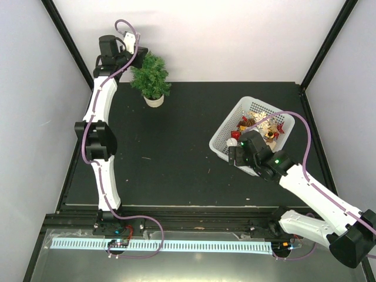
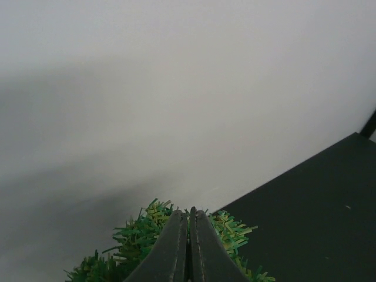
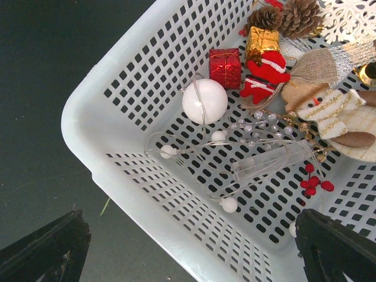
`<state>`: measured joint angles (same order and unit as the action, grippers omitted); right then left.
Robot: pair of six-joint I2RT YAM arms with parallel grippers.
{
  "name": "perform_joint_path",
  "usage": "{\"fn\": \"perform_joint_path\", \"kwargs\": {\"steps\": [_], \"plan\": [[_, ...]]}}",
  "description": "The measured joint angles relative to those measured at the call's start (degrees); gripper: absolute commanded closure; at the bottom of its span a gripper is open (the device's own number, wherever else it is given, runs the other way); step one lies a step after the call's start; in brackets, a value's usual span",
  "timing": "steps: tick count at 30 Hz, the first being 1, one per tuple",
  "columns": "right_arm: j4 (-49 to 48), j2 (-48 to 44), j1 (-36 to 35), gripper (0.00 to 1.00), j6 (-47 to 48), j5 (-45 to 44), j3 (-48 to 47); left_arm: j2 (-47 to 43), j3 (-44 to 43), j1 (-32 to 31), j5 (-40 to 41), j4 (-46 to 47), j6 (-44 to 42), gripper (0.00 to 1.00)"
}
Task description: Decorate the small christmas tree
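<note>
The small christmas tree [image 1: 150,75] stands in its white pot [image 1: 154,101] at the back left of the black table. My left gripper [image 1: 140,54] grips the tree at its upper left side. In the left wrist view its fingers [image 2: 189,214] are pressed together, with green tips of the tree [image 2: 141,235] showing on both sides. My right gripper [image 1: 238,154] is over the near-left corner of the white basket [image 1: 223,138]. It is open, with one finger [image 3: 47,252] outside the basket rim [image 3: 117,88] and the other over the inside. It holds nothing.
Inside the basket lie a white ball [image 3: 204,101], a red gift box [image 3: 225,67], a Santa figure [image 3: 265,75], pine cones [image 3: 288,17], a snowman [image 3: 326,106], red berries [image 3: 314,182] and a wire with white beads [image 3: 226,204]. White walls enclose the table.
</note>
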<state>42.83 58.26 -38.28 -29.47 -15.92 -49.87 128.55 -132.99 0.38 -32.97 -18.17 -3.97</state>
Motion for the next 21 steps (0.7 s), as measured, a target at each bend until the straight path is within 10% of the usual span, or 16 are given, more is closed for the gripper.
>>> {"fn": "perform_joint_path", "kwargs": {"steps": [13,21], "plan": [[-0.33,-6.23,0.0,0.04,-1.77,0.94,3.8,-21.38,15.28,-1.66,-8.83,-5.81,1.62,0.98],[-0.26,-11.87,0.0,0.05,-3.13,1.14,6.67,-44.81,42.6,-10.73,-9.31,-2.29,0.76,0.99]]}}
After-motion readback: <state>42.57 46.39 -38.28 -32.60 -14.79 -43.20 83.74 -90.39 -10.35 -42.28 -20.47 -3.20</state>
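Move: The small christmas tree is already pinched near its top by the left fingers, its middle roughly 7 cm back, 3 right and 10 below them. The open table middle, where it is being taken, lies about 32 cm back, 18 right and 25 below. The basket is some 27 cm back, 49 right and 21 below. From the right hand, the table middle is about 6 ahead, 24 left and 8 below, the tree 29 ahead, 40 left and 7 above. Keeping its pinch on the tree's upper branches, the left hand lifts the christmas tree and draws it back some 24 cm from the far edge, slanting 10 cm right towards the table middle and basket. It gathers speed, rises about 8 cm, then begins to sink slightly as the wrist turns 20 degrees clockwise. The right hand, still open, eases back a little beside the basket. ##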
